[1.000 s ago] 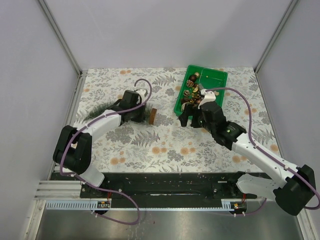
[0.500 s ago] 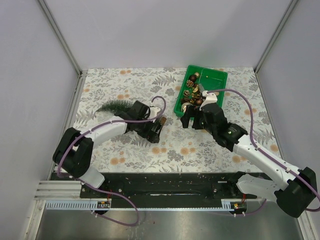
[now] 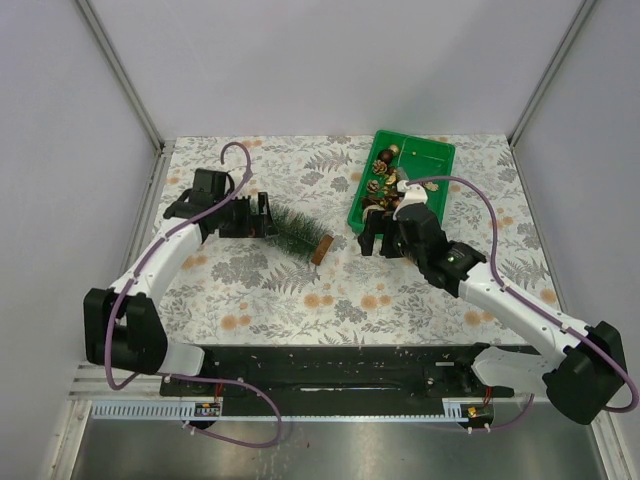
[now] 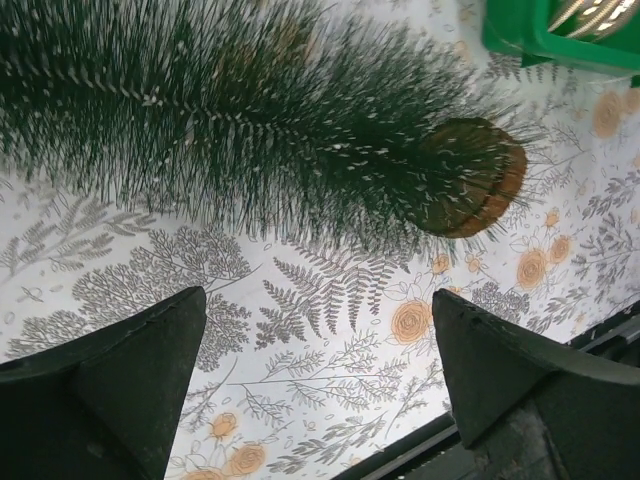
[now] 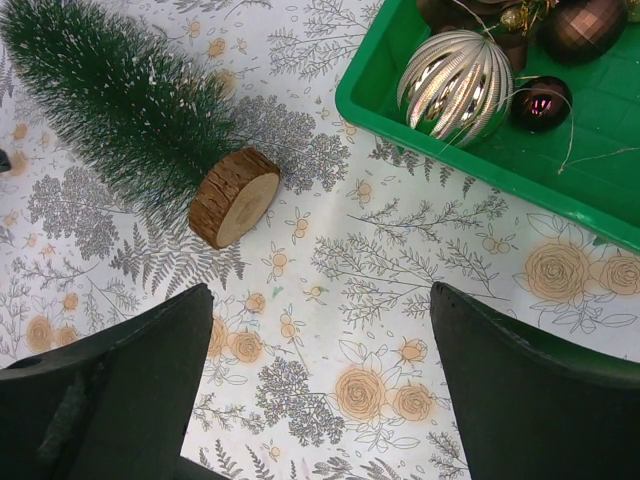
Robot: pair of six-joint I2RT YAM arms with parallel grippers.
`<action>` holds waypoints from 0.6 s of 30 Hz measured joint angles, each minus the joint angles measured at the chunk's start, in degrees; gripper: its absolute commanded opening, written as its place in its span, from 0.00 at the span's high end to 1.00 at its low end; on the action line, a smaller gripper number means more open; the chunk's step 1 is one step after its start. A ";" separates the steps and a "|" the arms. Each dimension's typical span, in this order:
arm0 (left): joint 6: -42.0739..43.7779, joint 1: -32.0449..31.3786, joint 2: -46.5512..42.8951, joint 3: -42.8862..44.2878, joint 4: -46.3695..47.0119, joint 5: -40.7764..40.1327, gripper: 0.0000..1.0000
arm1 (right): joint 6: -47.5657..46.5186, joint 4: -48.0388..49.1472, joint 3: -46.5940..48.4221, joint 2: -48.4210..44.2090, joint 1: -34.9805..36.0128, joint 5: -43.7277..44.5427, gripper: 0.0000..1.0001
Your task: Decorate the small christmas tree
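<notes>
The small christmas tree (image 3: 292,230) lies on its side on the floral cloth, its wooden disc base (image 3: 321,250) pointing right. My left gripper (image 3: 264,216) stands open at the tree's tip end and holds nothing. In the left wrist view the tree (image 4: 250,110) stretches across the top, beyond the open gripper (image 4: 318,298). My right gripper (image 3: 377,241) hangs open beside the near-left corner of the green bin (image 3: 428,160). Through the right wrist camera the tree (image 5: 110,90) and its base (image 5: 235,197) lie ahead on the left of the gripper (image 5: 320,290).
The green bin (image 5: 480,160) holds a ribbed silver bauble (image 5: 455,85), a dark purple bauble (image 5: 540,103), pine cones and other ornaments. Grey walls with metal rails close in the table on three sides. The black mounting rail (image 3: 330,370) runs along the near edge.
My left gripper has opened and let go of the tree, then drawn back to the left. The tree now lies flat, base to the right. The right arm has barely moved.
</notes>
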 measured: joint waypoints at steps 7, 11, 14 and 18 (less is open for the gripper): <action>-8.20 0.57 4.57 -2.86 0.96 -1.90 0.10 | -0.04 0.37 0.15 0.50 0.00 -1.09 0.03; -10.75 0.57 6.25 -2.58 3.39 -3.87 0.37 | -0.11 0.94 0.17 0.70 0.02 -1.46 0.03; -12.26 0.57 8.57 -1.99 5.77 -5.22 0.64 | -0.31 1.44 0.20 0.96 0.02 -1.55 0.03; -13.79 0.57 11.08 -2.01 8.13 -6.82 0.71 | -0.61 1.81 0.17 1.18 0.02 -2.49 0.03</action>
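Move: The tree lies on its side ahead of and below the left hand: its middle is about 8 cm forward, about level sideways and some 10 cm lower. Its wooden base is about 13 cm to this hand's right and level with it fore and aft; the green tray's middle is roughly 14 cm forward and 33 cm right. From the right hand, the tree's middle is some 11 cm forward, 24 cm left and 13 cm down. Towards the near side of the tree's branches, about midway along, the left hand first sinks some 4.5 cm, then pushes about 3 cm forward while still going down, to 6 cm lower in all. The wrist swings about 15 degrees counter-clockwise and tips down a little. The wide-open fingers close to about a third open, tips arriving at the fringe of needles. ##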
